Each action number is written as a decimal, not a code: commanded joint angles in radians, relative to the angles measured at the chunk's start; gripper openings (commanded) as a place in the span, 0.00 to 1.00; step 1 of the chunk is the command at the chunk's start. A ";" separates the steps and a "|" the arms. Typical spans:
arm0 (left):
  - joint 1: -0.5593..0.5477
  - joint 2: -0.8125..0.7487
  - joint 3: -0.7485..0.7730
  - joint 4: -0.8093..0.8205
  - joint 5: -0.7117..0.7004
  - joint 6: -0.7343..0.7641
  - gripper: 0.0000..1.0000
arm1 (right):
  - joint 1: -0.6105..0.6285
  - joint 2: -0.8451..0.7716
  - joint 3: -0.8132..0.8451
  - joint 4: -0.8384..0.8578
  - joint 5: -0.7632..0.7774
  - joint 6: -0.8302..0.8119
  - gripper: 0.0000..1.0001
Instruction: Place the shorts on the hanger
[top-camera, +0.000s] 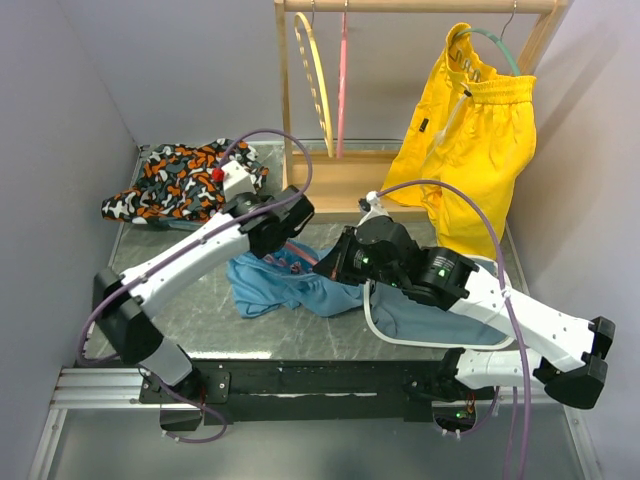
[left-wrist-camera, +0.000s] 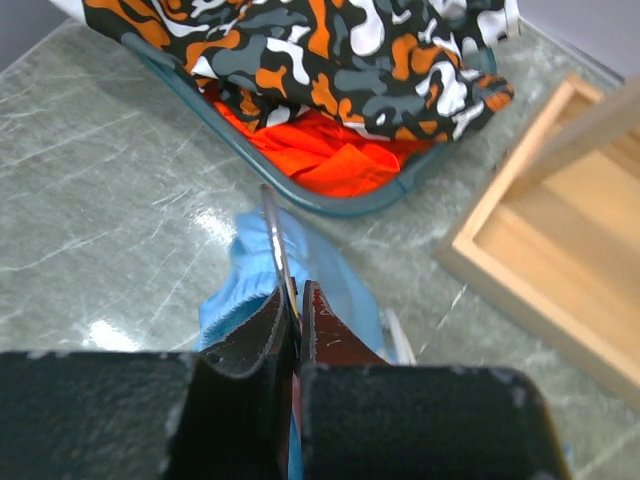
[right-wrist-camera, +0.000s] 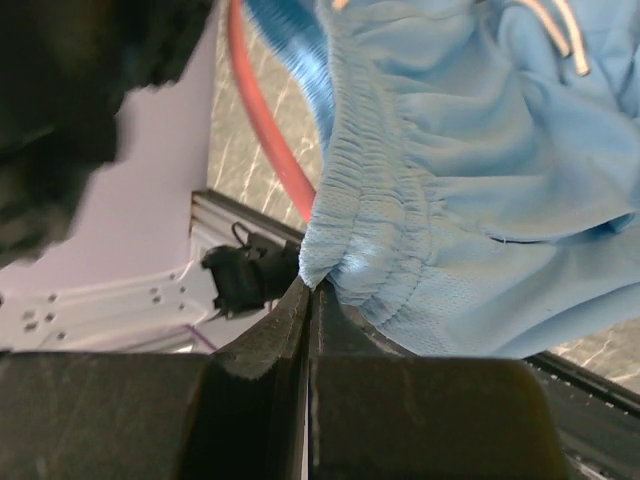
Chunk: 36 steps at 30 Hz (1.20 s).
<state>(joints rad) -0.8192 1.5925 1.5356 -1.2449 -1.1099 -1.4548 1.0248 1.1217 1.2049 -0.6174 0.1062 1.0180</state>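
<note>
The light blue shorts (top-camera: 280, 285) lie bunched on the table between the two arms. My right gripper (right-wrist-camera: 310, 285) is shut on the elastic waistband of the shorts (right-wrist-camera: 470, 170), lifting that edge; the white drawstring shows at the top. A pink-red bar of the hanger (right-wrist-camera: 262, 110) curves past just beside the waistband. My left gripper (left-wrist-camera: 297, 290) is shut on a thin metal rod (left-wrist-camera: 272, 225), apparently the hanger's hook, over the blue fabric (left-wrist-camera: 240, 280). From above, the left gripper (top-camera: 296, 238) and right gripper (top-camera: 335, 268) sit close together, and most of the hanger is hidden.
A wooden rack (top-camera: 340, 195) stands at the back, carrying a yellow hanger (top-camera: 315, 70), another pink hanger (top-camera: 342, 80) and yellow shorts (top-camera: 475, 140). An orange-black-white patterned garment (top-camera: 175, 180) lies at the back left. A white-rimmed basket with grey-blue cloth in it rests by the shorts.
</note>
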 joint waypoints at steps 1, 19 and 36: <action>-0.009 -0.134 -0.020 0.131 0.099 0.215 0.01 | -0.006 0.026 0.019 0.076 0.093 -0.021 0.00; -0.009 -0.404 -0.016 0.397 0.544 0.695 0.01 | -0.015 0.202 0.221 0.156 0.109 -0.165 0.00; -0.009 -0.430 0.061 0.361 0.619 0.939 0.01 | -0.019 0.202 0.443 0.096 -0.141 -0.599 0.52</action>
<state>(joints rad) -0.8078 1.1847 1.5543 -0.9314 -0.5907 -0.5644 1.0187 1.3861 1.6180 -0.5682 0.0463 0.5983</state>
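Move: My left hand keeps the hanger by its neck. The shorts' waistband opening lies about 11 cm to its right, 8 cm back and 4 cm lower; the bin of patterned clothes is 17 cm ahead, 12 cm left, well below. My right hand, still pinching the waistband, has the hanger's free end some 2 cm ahead and 2 cm left, with the white basket 26 cm to its right, 2 cm ahead, on the table. I draw the hanger up about 11 cm with my left hand, and 5 cm back, swinging that hand some 40 degrees clockwise while it stays shut. My right hand first carries the pinched waistband forward about 5 cm, then sweeps up and left along the hanger towards my left hand, fingers tipping down; at the end it eases back slightly, opens and lets go of the band. ##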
